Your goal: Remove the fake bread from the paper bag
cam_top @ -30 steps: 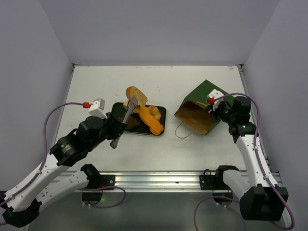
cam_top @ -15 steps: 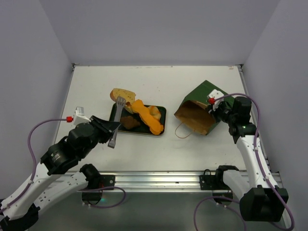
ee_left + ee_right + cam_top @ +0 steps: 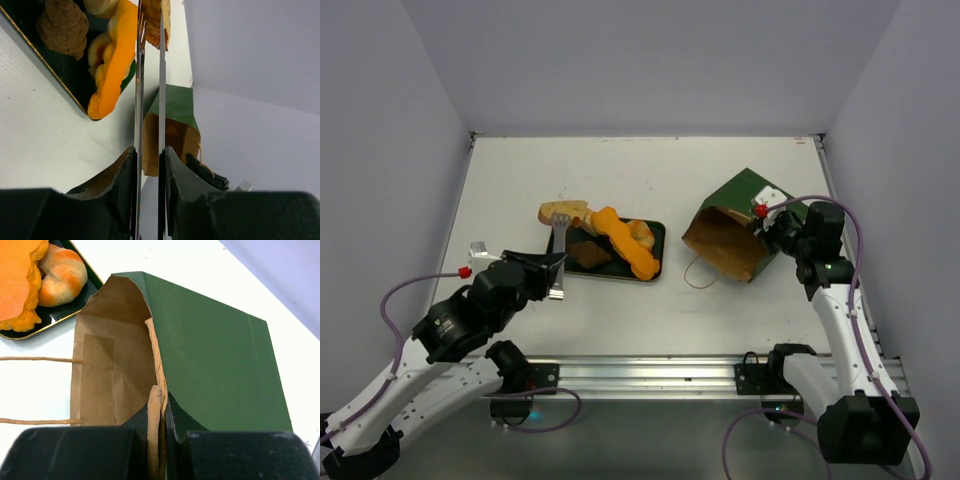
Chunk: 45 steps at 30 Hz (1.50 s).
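Note:
The dark green paper bag point(image 3: 745, 208) lies on its side, brown mouth facing the tray; in the right wrist view the paper bag point(image 3: 215, 350) shows no bread in the part of its inside that I can see. My right gripper point(image 3: 766, 230) point(image 3: 161, 412) is shut on its folded rim. My left gripper point(image 3: 555, 272) point(image 3: 150, 160) is shut on metal tongs point(image 3: 560, 245) point(image 3: 139, 100). The tong tips pinch a tan bread slice point(image 3: 563, 211) point(image 3: 151, 20) at the tray's far left corner. An orange stick point(image 3: 626, 244) point(image 3: 118, 55), a pale roll point(image 3: 642, 232) point(image 3: 62, 274) and a brown bun point(image 3: 588, 254) point(image 3: 62, 25) lie on the tray.
The dark rectangular tray point(image 3: 655, 232) point(image 3: 65, 312) sits mid-table, left of the bag. The bag's string handles point(image 3: 695, 272) point(image 3: 40, 360) trail on the white tabletop toward the tray. Grey walls close the table on three sides.
My left arm has drawn back to the left, and the tongs with the bread slice have swung left from over the tray to its far left corner. The right arm and bag stayed still.

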{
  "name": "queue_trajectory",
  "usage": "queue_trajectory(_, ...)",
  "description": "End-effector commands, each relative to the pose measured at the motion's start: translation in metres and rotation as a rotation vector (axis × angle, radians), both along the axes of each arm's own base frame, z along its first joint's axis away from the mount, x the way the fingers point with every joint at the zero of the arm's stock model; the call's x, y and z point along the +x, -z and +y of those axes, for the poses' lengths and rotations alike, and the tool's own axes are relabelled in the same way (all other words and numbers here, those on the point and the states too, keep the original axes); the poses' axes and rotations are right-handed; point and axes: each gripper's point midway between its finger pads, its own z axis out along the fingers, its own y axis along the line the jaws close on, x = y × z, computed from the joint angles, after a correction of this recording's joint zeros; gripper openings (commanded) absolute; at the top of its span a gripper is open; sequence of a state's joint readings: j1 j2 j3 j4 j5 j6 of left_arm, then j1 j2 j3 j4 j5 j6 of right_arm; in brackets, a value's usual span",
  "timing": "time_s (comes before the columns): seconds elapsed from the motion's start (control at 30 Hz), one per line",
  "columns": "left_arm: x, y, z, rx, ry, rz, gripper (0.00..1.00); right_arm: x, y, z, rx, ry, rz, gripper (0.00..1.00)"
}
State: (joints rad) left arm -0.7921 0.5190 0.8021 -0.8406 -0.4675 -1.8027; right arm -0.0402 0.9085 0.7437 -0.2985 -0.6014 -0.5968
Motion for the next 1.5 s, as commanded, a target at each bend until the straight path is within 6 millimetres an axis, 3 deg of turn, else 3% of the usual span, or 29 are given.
queue_trajectory(0.0,0.013,-0.007,0.016,-0.074,-0.152,-0.026,0.00,0.000,-0.012,0.006,0.027,-0.024,-0.043,0.00)
queue_trajectory(0.33,0.012,0.012,0.025,-0.182,-0.235,-0.003,0.00,0.000,-0.013,0.007,0.030,-0.031,-0.043,0.00)
queue_trajectory(0.53,0.015,0.026,0.018,-0.258,-0.250,0.021,0.00,0.000,-0.013,0.007,0.029,-0.028,-0.044,0.00)
queue_trajectory(0.73,0.022,0.028,0.017,-0.350,-0.295,0.012,0.00,0.000,-0.013,0.006,0.026,-0.026,-0.045,0.00)
queue_trajectory(0.93,0.025,0.031,0.022,-0.392,-0.349,0.013,0.00,0.000,-0.012,0.006,0.027,-0.027,-0.043,0.00)
queue_trajectory(1.07,0.028,0.044,0.017,-0.407,-0.352,0.036,0.00,0.000,-0.012,0.006,0.026,-0.026,-0.043,0.00)
queue_trajectory(1.47,0.023,0.053,0.025,-0.422,-0.382,0.058,0.00,0.000,-0.012,0.006,0.027,-0.025,-0.041,0.00)
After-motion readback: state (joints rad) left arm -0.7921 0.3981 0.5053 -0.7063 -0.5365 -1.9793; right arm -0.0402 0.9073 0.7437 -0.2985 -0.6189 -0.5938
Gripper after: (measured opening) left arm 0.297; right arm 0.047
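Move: Ahead of the left hand by about 19 cm and some 22 cm below, almost in line with it, lies the left end of the tray; the tongs in its fingers already hold the bread slice out over there. The dark bread sits about 16 cm ahead and 7 cm right, the round roll 24 cm ahead and 7 cm right, the orange bread 17 cm ahead and 19 cm right. From the right hand, the tray's left end is roughly 53 cm left and 6 cm ahead. Lowering the tongs with the bread slice in their tips, the left hand sinks about 7 cm towards the tray's left end, in two stages with a brief hitch between, and then levels off. Early on the wrist turns some 5 to 10 degrees counter-clockwise; the fingers keep their hold and the tongs stay shut on the slice. ##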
